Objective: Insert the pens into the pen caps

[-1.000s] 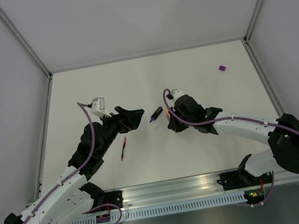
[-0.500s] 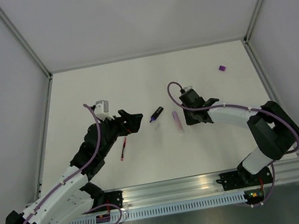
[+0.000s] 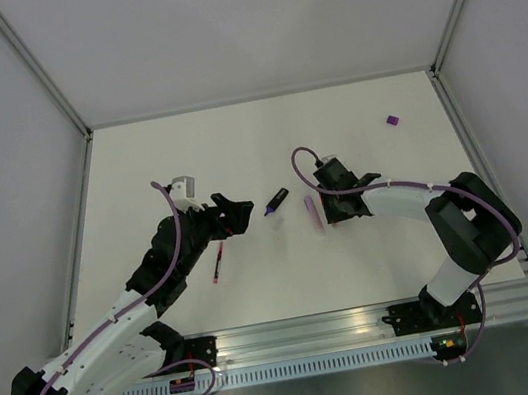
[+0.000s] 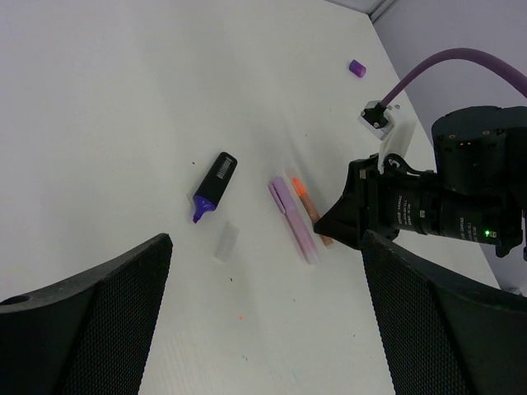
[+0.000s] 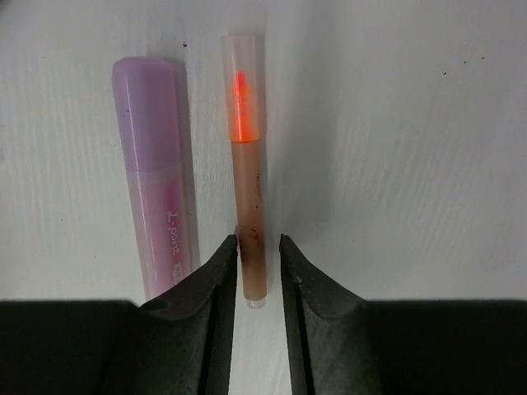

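My right gripper (image 5: 258,267) is low over the table, its jaws a little apart around the tail of the orange pen (image 5: 249,206). That pen lies flat, with a clear cap (image 5: 241,82) over its orange tip and a sliver of space on its right side. The pale pink-lilac pen (image 5: 160,181) lies parallel just to its left. The stubby black purple-tipped marker (image 3: 276,202) is between the arms and the thin red pen (image 3: 217,262) lies under my left arm. My left gripper (image 3: 236,212) is wide open and empty, aimed at the pens. A purple pen cap (image 3: 392,120) sits at the far right.
A small clear cap (image 4: 226,240) lies loose on the white table (image 3: 236,151) just below the black marker (image 4: 216,183). Grey walls enclose the table on three sides. The rail with the arm bases (image 3: 308,337) runs along the near edge.
My right arm drew back and turned, laid the orange pen down beside the pink-lilac one, and its jaws have parted off it. The left arm has barely shifted.
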Controlling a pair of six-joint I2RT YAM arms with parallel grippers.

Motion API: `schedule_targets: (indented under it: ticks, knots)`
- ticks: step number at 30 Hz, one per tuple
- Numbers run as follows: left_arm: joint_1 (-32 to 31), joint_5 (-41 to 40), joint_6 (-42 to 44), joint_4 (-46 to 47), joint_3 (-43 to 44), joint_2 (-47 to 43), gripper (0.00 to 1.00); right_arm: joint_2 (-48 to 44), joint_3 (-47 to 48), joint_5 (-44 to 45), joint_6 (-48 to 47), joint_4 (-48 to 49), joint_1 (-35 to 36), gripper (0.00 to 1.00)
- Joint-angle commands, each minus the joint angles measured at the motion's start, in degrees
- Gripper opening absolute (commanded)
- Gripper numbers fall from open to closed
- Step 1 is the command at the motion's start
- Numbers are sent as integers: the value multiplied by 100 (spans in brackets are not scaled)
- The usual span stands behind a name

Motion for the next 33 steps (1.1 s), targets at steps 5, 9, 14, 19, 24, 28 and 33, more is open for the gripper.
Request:
schedule_targets:
  ticks: [5, 9, 14, 19, 24, 28, 33]
  knots:
    - [-9, 172, 314, 97, 39, -22, 100, -455, 654, -140, -19, -321, -26, 37]
    - [-9, 269, 429, 106, 30, -83, 100, -710, 1059, -928, -493, -235, -26, 42]
    - [-9, 331, 570, 159, -31, -250, 100, -439, 1787, -2065, -1546, -57, -17, 59]
    - [-9, 190, 578, 141, -119, -636, 100, -16, 2167, -2208, -3583, 98, -26, 66]
    - [-8, 251, 596, 124, -225, -1146, 100, 282, 2017, -3390, -5658, 32, -34, 74]
    - [-9, 278, 500, 317, -461, -1480, 100, 844, 2544, -3587, -6838, -664, -34, 77]
    - [-9, 295, 447, 387, -497, -1481, 100, 1144, 2606, -3602, -6490, 11, -429, 77]
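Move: The black marker with the purple tip lies about 8 cm ahead and 13 cm left of my right hand, level with it just over the table. The capped orange pen sits between those fingers, its middle 3 cm ahead; the pink pen is some 4 cm left and 2 cm ahead, the clear cap about 13 cm left and 1 cm ahead. From my left hand the marker is roughly 12 cm ahead, 7 cm right and 19 cm down. I lift my right hand clear of the orange pen and arc it over the pink pen, rising about 13 cm while going left and forward, then sink again towards the black marker, swinging the wrist some 65 degrees counter-clockwise and spreading the fingers wide. Meanwhile my open, empty left hand eases up and back a few centimetres, tips lifting. ##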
